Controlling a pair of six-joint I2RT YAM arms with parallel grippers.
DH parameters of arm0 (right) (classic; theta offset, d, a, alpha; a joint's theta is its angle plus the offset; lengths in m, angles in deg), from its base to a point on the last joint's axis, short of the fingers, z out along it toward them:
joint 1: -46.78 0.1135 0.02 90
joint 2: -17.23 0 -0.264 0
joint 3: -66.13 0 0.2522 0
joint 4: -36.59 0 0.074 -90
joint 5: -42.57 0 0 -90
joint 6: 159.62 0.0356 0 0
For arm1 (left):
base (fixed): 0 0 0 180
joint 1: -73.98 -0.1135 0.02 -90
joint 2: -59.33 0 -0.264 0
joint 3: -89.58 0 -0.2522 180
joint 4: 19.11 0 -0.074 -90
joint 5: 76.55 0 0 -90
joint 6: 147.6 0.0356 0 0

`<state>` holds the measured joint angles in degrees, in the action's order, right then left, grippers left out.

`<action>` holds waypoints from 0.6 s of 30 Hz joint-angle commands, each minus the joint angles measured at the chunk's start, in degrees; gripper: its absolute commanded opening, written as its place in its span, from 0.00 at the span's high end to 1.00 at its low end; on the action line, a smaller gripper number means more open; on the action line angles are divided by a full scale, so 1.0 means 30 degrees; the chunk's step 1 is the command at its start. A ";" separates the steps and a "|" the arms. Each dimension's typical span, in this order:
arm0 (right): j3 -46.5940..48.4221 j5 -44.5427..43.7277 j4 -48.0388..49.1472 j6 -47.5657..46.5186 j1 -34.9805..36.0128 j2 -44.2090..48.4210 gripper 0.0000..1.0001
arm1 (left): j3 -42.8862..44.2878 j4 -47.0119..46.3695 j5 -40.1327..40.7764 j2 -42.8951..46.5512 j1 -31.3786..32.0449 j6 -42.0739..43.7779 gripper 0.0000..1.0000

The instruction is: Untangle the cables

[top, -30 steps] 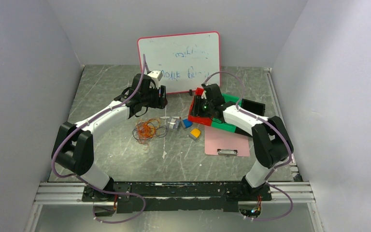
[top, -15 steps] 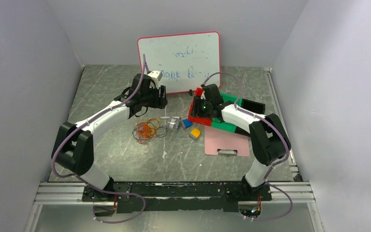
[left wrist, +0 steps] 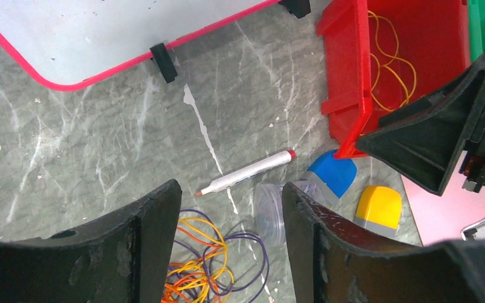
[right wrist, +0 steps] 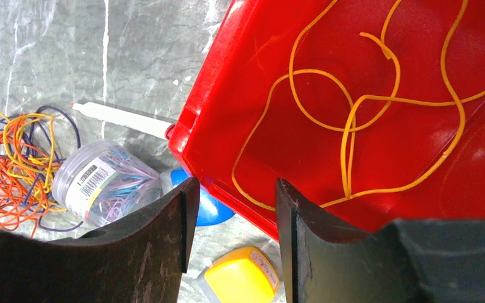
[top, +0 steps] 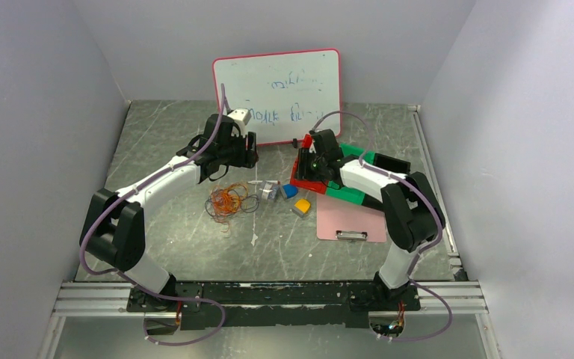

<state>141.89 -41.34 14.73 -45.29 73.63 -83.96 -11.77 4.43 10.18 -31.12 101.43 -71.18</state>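
The cables (top: 228, 200) lie as an orange, yellow and purple tangle on the table; the same tangle (left wrist: 196, 268) shows low in the left wrist view and the tangle (right wrist: 12, 167) at the left of the right wrist view. One yellow cable (right wrist: 353, 107) lies apart, loose inside the red bin (right wrist: 227, 120). My left gripper (left wrist: 230, 196) hovers open just beyond the tangle, nothing between its fingers. My right gripper (right wrist: 235, 189) is open over the red bin's near rim, empty.
A marker (left wrist: 246, 172), a clear jar of paper clips (right wrist: 104, 183), a blue block (left wrist: 333, 173) and a yellow block (left wrist: 379, 207) lie between tangle and bin. A whiteboard (top: 276, 93) stands behind. A pink clipboard (top: 347, 217) and green bin (top: 355, 196) lie right.
The right arm's elbow and forearm have drifted slightly left, with its gripper still over the red bin. The left arm and the tangle have not moved.
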 commanded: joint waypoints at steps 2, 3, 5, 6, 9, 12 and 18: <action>0.0259 -0.0599 0.0971 -0.0885 0.0014 0.1409 0.49 | 0.0582 0.0757 0.1283 0.0506 -0.0254 -0.0548 0.34; 0.0191 -0.0704 0.1161 -0.1038 0.0014 0.1765 0.48 | 0.0628 0.1065 0.1670 0.0584 -0.0309 -0.0732 0.34; -0.0084 -0.0855 0.1849 -0.1305 0.0014 0.2509 0.48 | 0.0498 0.1839 0.2610 0.0887 -0.0502 -0.1408 0.34; -0.0233 -0.0894 0.2040 -0.1483 0.0033 0.2881 0.48 | 0.0291 0.2152 0.2891 0.1089 -0.0654 -0.1733 0.34; -0.0234 -0.0309 0.2252 -0.2543 0.0108 0.3469 0.47 | -0.0882 0.2785 0.3569 0.1857 -0.1066 -0.2657 0.33; 0.0403 0.0267 0.1854 -0.3566 0.0767 0.3251 0.47 | -0.2135 0.3045 0.3520 0.2617 -0.1524 -0.3599 0.33; 0.2726 0.2339 0.1568 -0.4157 0.2445 0.1347 0.48 | -0.3697 0.3606 0.3718 0.3024 -0.1589 -0.4642 0.33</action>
<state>145.21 -39.40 19.37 -54.77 77.76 -76.13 -20.62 12.41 19.62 -22.77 96.75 -81.59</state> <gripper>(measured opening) 0.527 0.665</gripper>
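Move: The cable tangle lies about 8 cm to the left of my left hand, 8 cm back and 14 cm below it. The marker is 3 cm to that hand's right and level with it; the clip jar is 5 cm right and 4 cm back. From my right hand, low inside the red bin, the tangle is some 25 cm left and 7 cm back. The bin's middle is 5 cm right and 5 cm ahead of that hand, and the blue block 5 cm left and 3 cm back. I raise my open right hand about 9 cm up out of the red bin, tipping its fingers some 20 degrees towards level, and then swing it left. Meanwhile my left hand sweeps left towards the tangle, about 8 cm, drawing back and then sinking a little, turning some 20 degrees counter-clockwise with its fingers kept open. ##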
